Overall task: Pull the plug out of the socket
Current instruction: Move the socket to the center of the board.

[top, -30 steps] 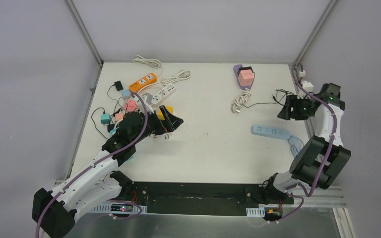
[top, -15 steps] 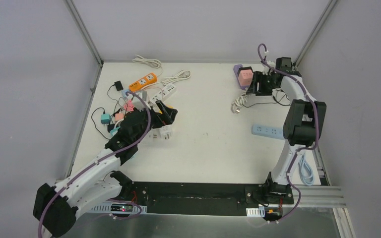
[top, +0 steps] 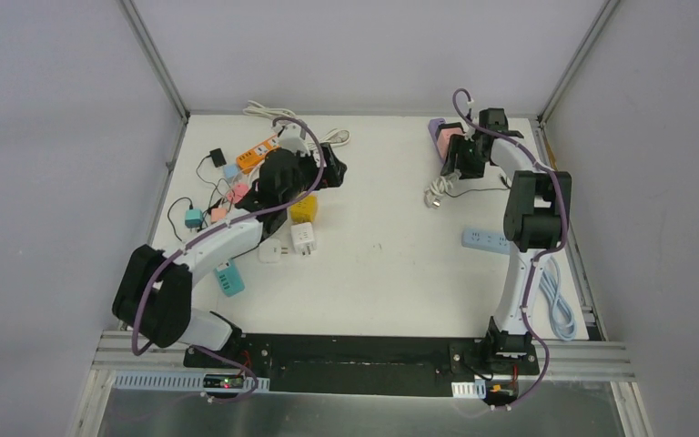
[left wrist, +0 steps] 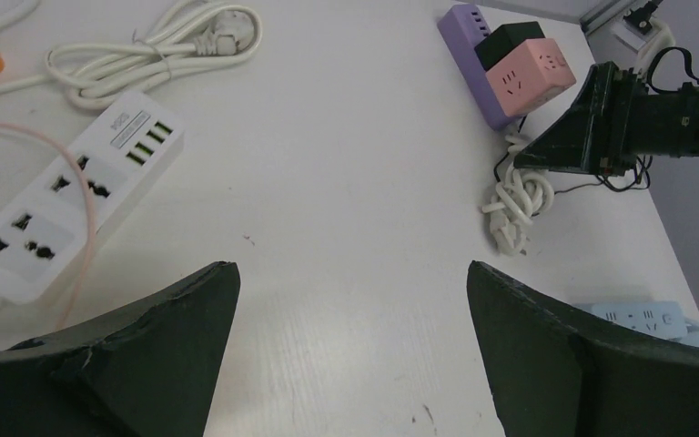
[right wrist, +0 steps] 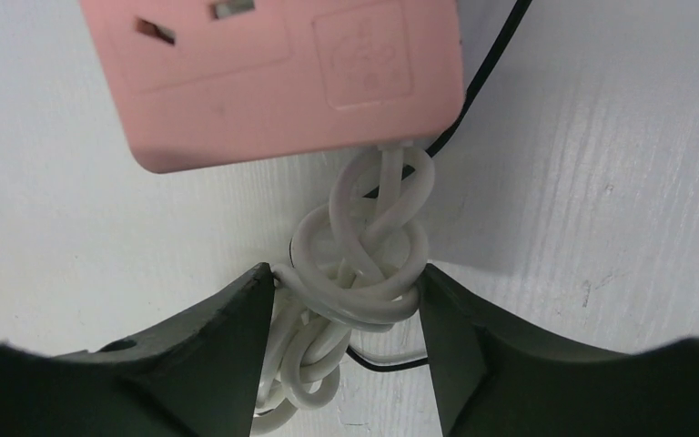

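Note:
A purple socket strip (top: 436,128) lies at the back right, carrying a black plug (top: 453,128) and a pink cube socket (top: 452,143). The left wrist view shows the same strip (left wrist: 467,35), plug (left wrist: 507,38) and cube (left wrist: 537,73). A knotted white cord bundle (right wrist: 364,264) trails from the purple strip. My right gripper (right wrist: 346,278) is open and straddles that bundle, with both fingers against its sides; from above it (top: 450,171) sits just in front of the cube. My left gripper (left wrist: 353,269) is wide open over bare table, at back centre (top: 332,164).
A white power strip (left wrist: 64,196) and a coiled white cable (left wrist: 155,45) lie left of my left gripper. An orange strip (top: 262,150), a yellow cube (top: 303,208), white adapters (top: 302,238) and small coloured plugs (top: 218,205) crowd the left. A blue strip (top: 496,240) lies right.
The right arm swung from the right edge to the purple strip and came down over the white cord bundle. The left arm reached from mid-left toward the back centre.

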{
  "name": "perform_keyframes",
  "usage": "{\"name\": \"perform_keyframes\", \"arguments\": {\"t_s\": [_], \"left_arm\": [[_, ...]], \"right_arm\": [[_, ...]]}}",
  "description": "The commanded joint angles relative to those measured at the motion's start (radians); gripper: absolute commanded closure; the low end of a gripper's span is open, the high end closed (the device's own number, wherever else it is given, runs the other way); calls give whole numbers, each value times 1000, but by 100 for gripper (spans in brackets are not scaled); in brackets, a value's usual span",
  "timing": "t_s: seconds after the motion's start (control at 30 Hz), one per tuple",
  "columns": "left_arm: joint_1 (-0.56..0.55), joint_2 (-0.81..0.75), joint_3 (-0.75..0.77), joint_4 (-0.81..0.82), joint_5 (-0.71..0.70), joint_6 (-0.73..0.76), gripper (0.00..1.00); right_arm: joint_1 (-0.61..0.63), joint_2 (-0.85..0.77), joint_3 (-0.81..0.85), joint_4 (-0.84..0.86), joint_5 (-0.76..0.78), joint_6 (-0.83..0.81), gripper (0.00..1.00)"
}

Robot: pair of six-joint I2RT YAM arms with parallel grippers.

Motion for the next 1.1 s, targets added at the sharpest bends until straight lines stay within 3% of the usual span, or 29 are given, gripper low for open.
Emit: {"name": "perform_keyframes", "arguments": {"t_s": [0.0,0.33,0.67,0.87,0.9,0.93,1.07], "left_arm": [[38,113,93,134,145,-9,1],[56,160,79,240,240,-102,1],[55,-80,-126,226,246,-178,2],[55,-274,-232,126,260,-234,4],[55,-313,-248,101,257,-242,4],[55,-348,-265,77,253,-250,4],[53,-497,-329,10,242,-276,4]], "right_arm": [[7,8,-19,57,19,28,39],[34,0,-89,91,19,28,39],[111,-194,-283,140,19,28,39],[117,-271,-346,68,19,28,39],[118,-282,-362,42,-225,-100,95],[122,-297,-379,20,-293,-157,100],[172,-348,-435,-65,-343,-305,100]]}}
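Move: The purple socket's white cable bundle lies right under the open right fingers, its middle about 3 cm back, 2 cm left and 1 cm lower. The pink plug sits some 8 cm ahead and 1 cm left of that hand, on the purple socket, which is about 10 cm ahead and 4 cm left; the blue socket is some 20 cm back and 10 cm right. From the left hand, the bundle lies about 13 cm ahead, 39 cm right and 18 cm below. Sink the right gripper about a centimetre over the white cable, fingers still half open. Then draw it back about 10 cm and left some 6 cm, low over the board, turning slightly counter-clockwise, and pinch the cable just behind the pink plug late in the pull. Ease the empty, open left gripper slightly forward, right and down, then pull it back about 11 cm, rising and leftward, rolling its left side down. ##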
